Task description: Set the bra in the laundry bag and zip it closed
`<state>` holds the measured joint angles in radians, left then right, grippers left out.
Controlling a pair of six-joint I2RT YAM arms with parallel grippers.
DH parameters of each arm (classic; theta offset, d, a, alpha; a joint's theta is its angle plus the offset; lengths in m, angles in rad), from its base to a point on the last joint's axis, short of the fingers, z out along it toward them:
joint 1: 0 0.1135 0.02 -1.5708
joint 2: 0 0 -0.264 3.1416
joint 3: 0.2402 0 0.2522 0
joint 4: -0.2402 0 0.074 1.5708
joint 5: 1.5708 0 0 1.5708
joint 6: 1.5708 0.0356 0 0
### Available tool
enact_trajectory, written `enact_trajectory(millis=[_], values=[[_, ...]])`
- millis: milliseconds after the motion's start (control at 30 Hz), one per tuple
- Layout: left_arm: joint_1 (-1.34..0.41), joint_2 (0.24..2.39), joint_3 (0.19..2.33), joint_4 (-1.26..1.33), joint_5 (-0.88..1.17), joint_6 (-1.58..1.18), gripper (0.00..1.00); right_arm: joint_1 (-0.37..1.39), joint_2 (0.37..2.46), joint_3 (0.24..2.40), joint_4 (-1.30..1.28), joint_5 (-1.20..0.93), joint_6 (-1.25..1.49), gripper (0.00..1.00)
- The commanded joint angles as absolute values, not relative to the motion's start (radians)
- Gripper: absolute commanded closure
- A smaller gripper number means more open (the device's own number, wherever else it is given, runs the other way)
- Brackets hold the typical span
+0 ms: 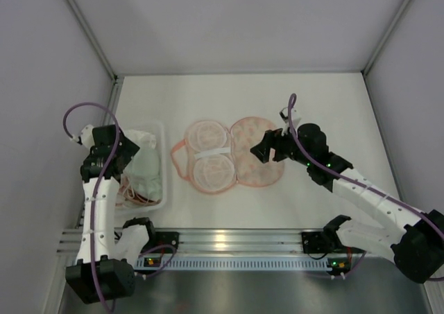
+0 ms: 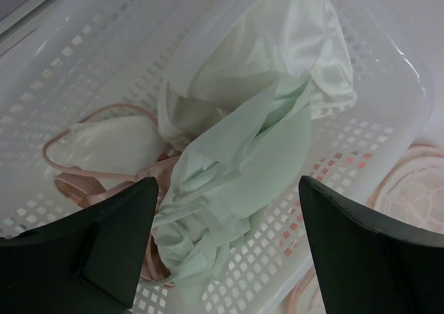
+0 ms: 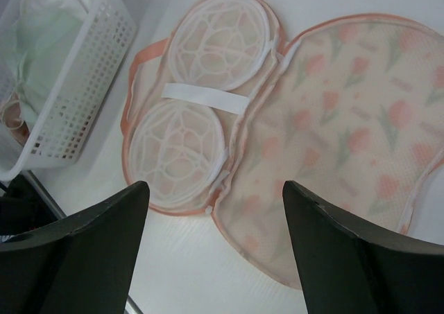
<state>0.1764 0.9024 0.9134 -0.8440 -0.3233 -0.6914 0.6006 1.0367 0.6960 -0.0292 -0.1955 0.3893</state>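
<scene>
The laundry bag (image 1: 258, 158) lies open and flat mid-table. Its right half (image 3: 347, 141) shows the cream floral print. Its pink-rimmed left half (image 3: 187, 134) holds two round white lattice cups with a white band across them. A mint-green bra (image 2: 257, 154) lies crumpled in the white basket (image 1: 161, 130), beside a white garment and a pale cup with pink rim (image 2: 104, 144). My left gripper (image 2: 227, 189) hangs open just above the mint-green bra, touching nothing. My right gripper (image 3: 215, 189) is open and empty above the bag's right half.
The perforated white basket (image 3: 90, 71) stands left of the bag, close to the left wall. A pink loop strap (image 1: 177, 163) sticks out from the bag toward the basket. Grey walls enclose the table, and a metal rail (image 1: 236, 241) runs along its near edge.
</scene>
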Motion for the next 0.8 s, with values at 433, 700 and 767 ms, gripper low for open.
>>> enact_trajectory(millis=[433,700,767], values=[[0.183,0.95,0.811,-0.597,-0.236,-0.706,0.38,0.618,1.011,0.733,-0.031,-0.109,0.377,0.21],[0.184,0.963,0.769,-0.575,-0.288,-0.699,0.34,0.618,1.032,0.745,-0.034,-0.112,0.379,0.21],[0.184,0.971,0.761,-0.563,-0.279,-0.704,0.34,0.618,1.034,0.749,-0.038,-0.112,0.379,0.21]])
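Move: The left hand is over the basket. The mint bra lies below it, roughly 3 cm ahead, 2 cm to the right and 9 cm down. The white garment is about 12 cm straight ahead, and the pink straps some 5 cm back and 1 cm left. The open laundry bag is about 37 cm right and 8 cm ahead. From the right hand, the mint bra is some 43 cm left and 1 cm back. The left hand sinks about 4 cm and reaches 3 cm forward towards the mint bra, fingers partly closing. ##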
